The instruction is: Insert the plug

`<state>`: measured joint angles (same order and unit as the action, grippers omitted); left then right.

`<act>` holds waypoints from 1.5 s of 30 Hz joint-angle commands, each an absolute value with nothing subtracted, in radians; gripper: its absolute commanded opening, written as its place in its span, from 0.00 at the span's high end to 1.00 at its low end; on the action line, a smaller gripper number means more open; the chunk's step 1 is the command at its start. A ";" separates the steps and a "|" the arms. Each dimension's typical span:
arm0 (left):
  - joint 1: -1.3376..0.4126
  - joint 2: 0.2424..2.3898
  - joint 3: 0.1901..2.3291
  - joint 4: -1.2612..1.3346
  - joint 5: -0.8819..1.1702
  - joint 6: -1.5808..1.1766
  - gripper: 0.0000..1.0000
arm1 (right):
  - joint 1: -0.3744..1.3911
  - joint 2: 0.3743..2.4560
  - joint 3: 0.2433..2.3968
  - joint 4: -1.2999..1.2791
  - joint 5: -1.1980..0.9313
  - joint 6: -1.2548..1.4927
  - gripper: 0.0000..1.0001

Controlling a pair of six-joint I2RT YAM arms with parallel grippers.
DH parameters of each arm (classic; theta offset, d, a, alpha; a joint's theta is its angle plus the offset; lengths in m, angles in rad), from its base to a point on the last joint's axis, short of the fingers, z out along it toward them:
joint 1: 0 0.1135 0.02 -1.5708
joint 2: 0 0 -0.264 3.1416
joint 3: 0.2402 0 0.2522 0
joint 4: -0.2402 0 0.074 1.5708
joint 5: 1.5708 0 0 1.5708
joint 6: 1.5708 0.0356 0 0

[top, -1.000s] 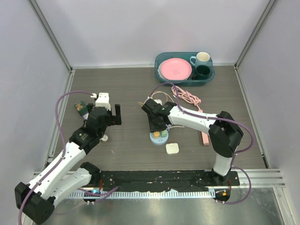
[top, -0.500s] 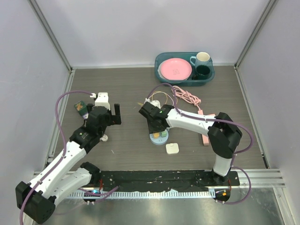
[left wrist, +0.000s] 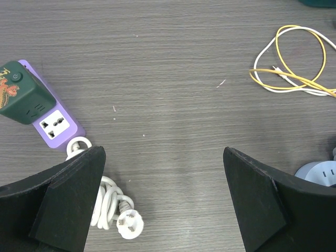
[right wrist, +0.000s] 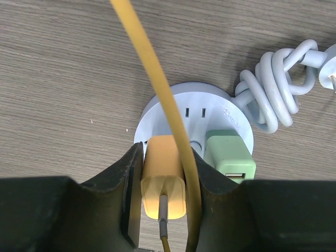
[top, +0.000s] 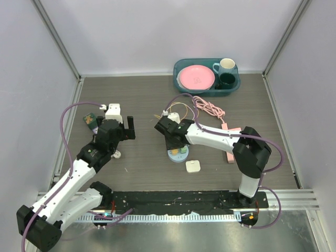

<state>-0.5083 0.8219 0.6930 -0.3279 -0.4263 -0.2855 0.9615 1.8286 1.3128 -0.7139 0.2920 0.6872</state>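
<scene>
My right gripper (right wrist: 164, 191) is shut on the yellow plug (right wrist: 163, 184), a small cube adapter whose yellow cable (right wrist: 152, 68) loops up past the camera. The plug sits against the round pale-blue power socket (right wrist: 178, 113), beside a green adapter (right wrist: 230, 157) plugged into it. From above, the right gripper (top: 172, 137) hangs over the round socket (top: 177, 154) at mid-table. My left gripper (left wrist: 163, 210) stands wide open above bare table, well left of the socket (left wrist: 317, 172), with nothing between its fingers.
A purple power strip (left wrist: 55, 126) with a dark green adapter (left wrist: 23, 94) and a coiled white cord (left wrist: 113, 210) lies by the left gripper. Yellow and white cables (left wrist: 291, 73), a white square box (top: 192, 166), a pink cable (top: 210, 109) and a teal tray (top: 182, 86) of dishes are nearby.
The right gripper with the yellow plug has moved down slightly over the round socket. The left arm has barely moved.
</scene>
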 commanded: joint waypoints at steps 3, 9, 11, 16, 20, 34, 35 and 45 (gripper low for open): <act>-0.505 0.801 0.693 -0.314 -0.431 -0.298 0.00 | 0.965 1.962 1.131 -0.686 0.318 0.724 0.99; -0.503 0.799 0.690 -0.316 -0.426 -0.298 0.00 | 0.957 2.012 1.101 -0.663 0.282 0.713 0.99; -0.505 0.799 0.692 -0.314 -0.425 -0.298 0.00 | 0.956 2.034 1.100 -0.663 0.288 0.710 0.99; -0.503 0.795 0.690 -0.318 -0.423 -0.298 0.00 | 0.956 2.031 1.095 -0.658 0.273 0.693 0.99; -0.503 0.798 0.690 -0.314 -0.414 -0.296 0.00 | 0.957 1.958 1.169 -0.670 0.284 0.667 0.99; -0.503 0.808 0.683 -0.285 -0.319 -0.281 0.00 | 0.950 1.936 1.678 -0.796 0.337 0.463 0.16; -0.503 0.810 0.683 -0.285 -0.308 -0.278 0.00 | 0.950 1.930 1.713 -0.804 0.328 0.459 0.13; -0.503 0.841 0.672 -0.218 -0.109 -0.245 0.00 | 0.893 1.640 1.534 -0.802 0.335 0.577 0.18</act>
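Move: The right hand already pinches the yellow plug over the round socket block, whose middle lies about 3 cm below it, 2 cm to its right and 1 cm ahead. The green plug stands some 4 cm right of the hand and 1 cm ahead, the grey coiled cord about 6 cm ahead and 5 cm right, the white square box 8 cm right and 6 cm back. From the left hand the block is roughly 23 cm right, 5 cm back and 18 cm down. Down by about 1.5 cm and slightly forward, the right hand bears on the yellow plug against the round block and holds there briefly. Its fingers then spread wide and let go while it eases forward and left, before rising away to some 12 cm above its lowest point, fingertips swinging forward. Late on, the open, empty left hand drifts right towards the block, turning clockwise. ##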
